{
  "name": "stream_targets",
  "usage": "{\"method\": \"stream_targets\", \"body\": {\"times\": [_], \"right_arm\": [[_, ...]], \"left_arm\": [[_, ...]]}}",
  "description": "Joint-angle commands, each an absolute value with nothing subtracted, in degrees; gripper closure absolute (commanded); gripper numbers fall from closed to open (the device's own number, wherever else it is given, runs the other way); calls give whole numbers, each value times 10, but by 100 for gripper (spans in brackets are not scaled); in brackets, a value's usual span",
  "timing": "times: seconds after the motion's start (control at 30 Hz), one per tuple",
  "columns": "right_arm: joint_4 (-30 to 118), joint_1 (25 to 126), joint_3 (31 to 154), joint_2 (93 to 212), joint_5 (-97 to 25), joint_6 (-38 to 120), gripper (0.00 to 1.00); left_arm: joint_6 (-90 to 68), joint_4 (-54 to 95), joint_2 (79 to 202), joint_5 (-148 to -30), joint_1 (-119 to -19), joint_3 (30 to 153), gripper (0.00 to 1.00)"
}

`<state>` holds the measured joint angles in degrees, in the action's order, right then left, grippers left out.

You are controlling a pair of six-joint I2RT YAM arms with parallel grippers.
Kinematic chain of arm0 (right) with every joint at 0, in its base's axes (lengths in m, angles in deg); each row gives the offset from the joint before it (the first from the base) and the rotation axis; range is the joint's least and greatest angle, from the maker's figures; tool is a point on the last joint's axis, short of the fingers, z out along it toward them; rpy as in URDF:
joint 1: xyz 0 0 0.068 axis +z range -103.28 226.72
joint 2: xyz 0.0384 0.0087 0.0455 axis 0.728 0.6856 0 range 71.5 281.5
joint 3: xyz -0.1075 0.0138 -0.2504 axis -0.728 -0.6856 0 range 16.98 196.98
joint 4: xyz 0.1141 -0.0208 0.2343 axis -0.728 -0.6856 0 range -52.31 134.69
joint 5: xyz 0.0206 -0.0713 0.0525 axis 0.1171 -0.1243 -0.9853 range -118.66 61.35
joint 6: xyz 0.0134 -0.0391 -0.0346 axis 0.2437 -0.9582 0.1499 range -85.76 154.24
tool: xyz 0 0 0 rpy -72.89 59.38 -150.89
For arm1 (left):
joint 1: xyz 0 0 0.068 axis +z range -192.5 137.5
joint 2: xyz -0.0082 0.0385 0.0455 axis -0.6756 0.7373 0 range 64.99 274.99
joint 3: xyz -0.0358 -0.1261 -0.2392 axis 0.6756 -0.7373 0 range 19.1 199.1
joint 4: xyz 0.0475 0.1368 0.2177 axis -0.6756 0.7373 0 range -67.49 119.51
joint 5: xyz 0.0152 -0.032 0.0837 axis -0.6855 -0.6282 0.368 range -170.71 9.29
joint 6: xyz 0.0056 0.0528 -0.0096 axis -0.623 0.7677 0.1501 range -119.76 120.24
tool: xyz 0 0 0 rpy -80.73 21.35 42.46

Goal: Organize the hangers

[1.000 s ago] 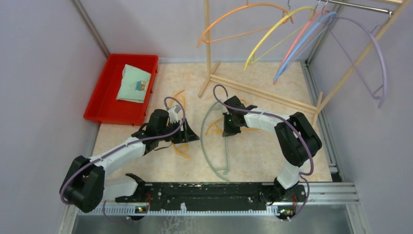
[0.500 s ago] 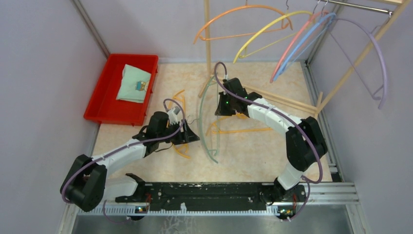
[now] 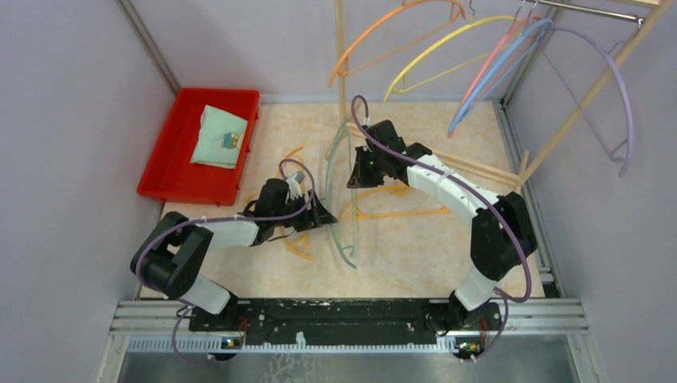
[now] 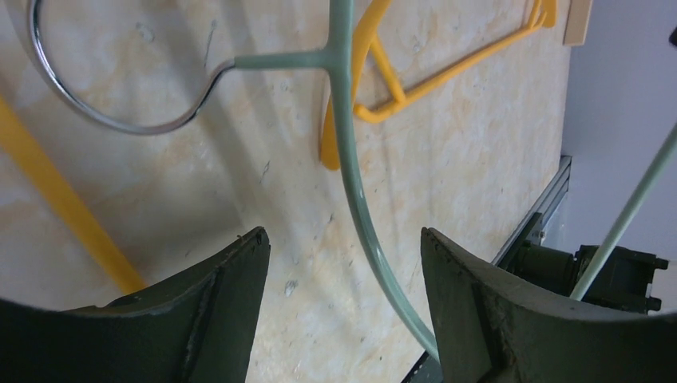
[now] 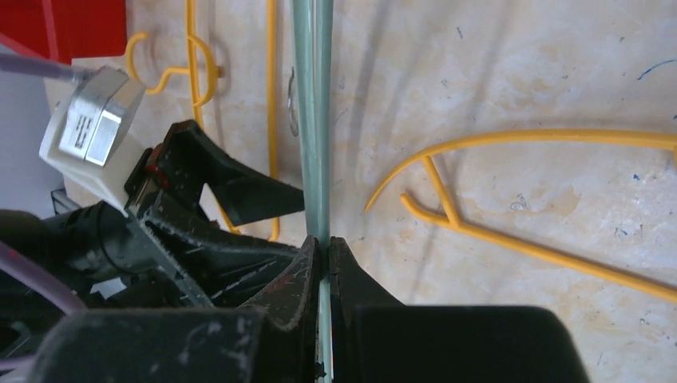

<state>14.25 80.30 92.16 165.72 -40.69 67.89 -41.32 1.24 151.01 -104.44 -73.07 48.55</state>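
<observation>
My right gripper (image 3: 353, 177) (image 5: 321, 239) is shut on a pale green hanger (image 3: 329, 187) (image 5: 311, 120) and holds it up off the floor near the wooden rack's foot. My left gripper (image 3: 329, 217) (image 4: 343, 235) is open just left of it. The green hanger's arm (image 4: 355, 199) runs between the left fingers, close to the right finger (image 4: 479, 303), and its metal hook (image 4: 120, 120) shows at upper left. Yellow-orange hangers (image 3: 399, 213) (image 5: 519, 144) lie on the floor. Orange (image 3: 391, 24), yellow (image 3: 447, 44), blue (image 3: 491, 76) and lavender (image 3: 623, 88) hangers hang on the rack.
A red bin (image 3: 172, 171) with a folded cloth (image 3: 219, 137) sits at the back left. The rack's pale wooden upright (image 3: 342, 72) and floor bars (image 3: 431, 152) stand right behind the right gripper. Another yellow hanger (image 3: 297, 247) lies under the left arm.
The right gripper has carried the green hanger up and toward the rack. The left arm has folded in and its gripper has slid right to the green hanger. The hanging hangers sway.
</observation>
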Motion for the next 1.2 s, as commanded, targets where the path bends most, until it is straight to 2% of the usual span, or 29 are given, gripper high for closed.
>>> {"method": "stream_targets", "body": {"times": [0.0,0.2,0.37,0.47,0.6,0.73,0.87,0.9,0.97,1.0,1.07,1.17], "right_arm": [[141,799,959,1619,-447,680,100],[127,799,958,1607,-469,682,100],[125,798,964,1598,-481,686,100],[119,796,969,1593,-483,684,100],[110,793,964,1590,-480,680,100],[97,791,946,1593,-461,662,100],[65,791,938,1606,-431,629,100],[52,791,940,1608,-417,617,93],[27,794,951,1606,-378,590,64],[16,797,957,1600,-357,577,57],[7,800,964,1585,-330,557,50],[-5,806,975,1561,-308,535,46]], "left_arm": [[-427,-66,1546,-1068,-734,531,25],[-436,-88,1582,-1084,-735,570,25],[-436,-105,1609,-1104,-735,590,41],[-434,-111,1616,-1109,-734,593,58],[-432,-110,1612,-1103,-734,591,98],[-420,-77,1583,-1093,-734,591,100],[-378,39,1508,-1035,-734,603,100],[-369,75,1489,-1014,-734,606,100],[-333,144,1454,-970,-734,618,100],[-320,175,1440,-949,-734,623,100],[-299,223,1417,-904,-734,631,100],[-285,277,1402,-858,-734,647,100]]}}
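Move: The green hanger, held by its straight bar in the shut right fingers, has its neck roughly 6 cm ahead of the left hand, 3 cm to its right and 1 cm higher; from the right hand that neck is about 2 cm back, 3 cm left and 8 cm below. On the table, one yellow hanger lies some 9 cm left and 2 cm ahead of the left hand, 6 cm lower; another lies about 14 cm right and 3 cm ahead of that hand. Forward and to the right, with a slight rise, the open left hand goes about 6 cm to the green hanger's neck, pinches its curved arm there, then lifts and swings left some 5 cm each. The right hand, easing back and up about 3 cm with the bar still gripped, afterwards opens and shifts right, sinking a little. ##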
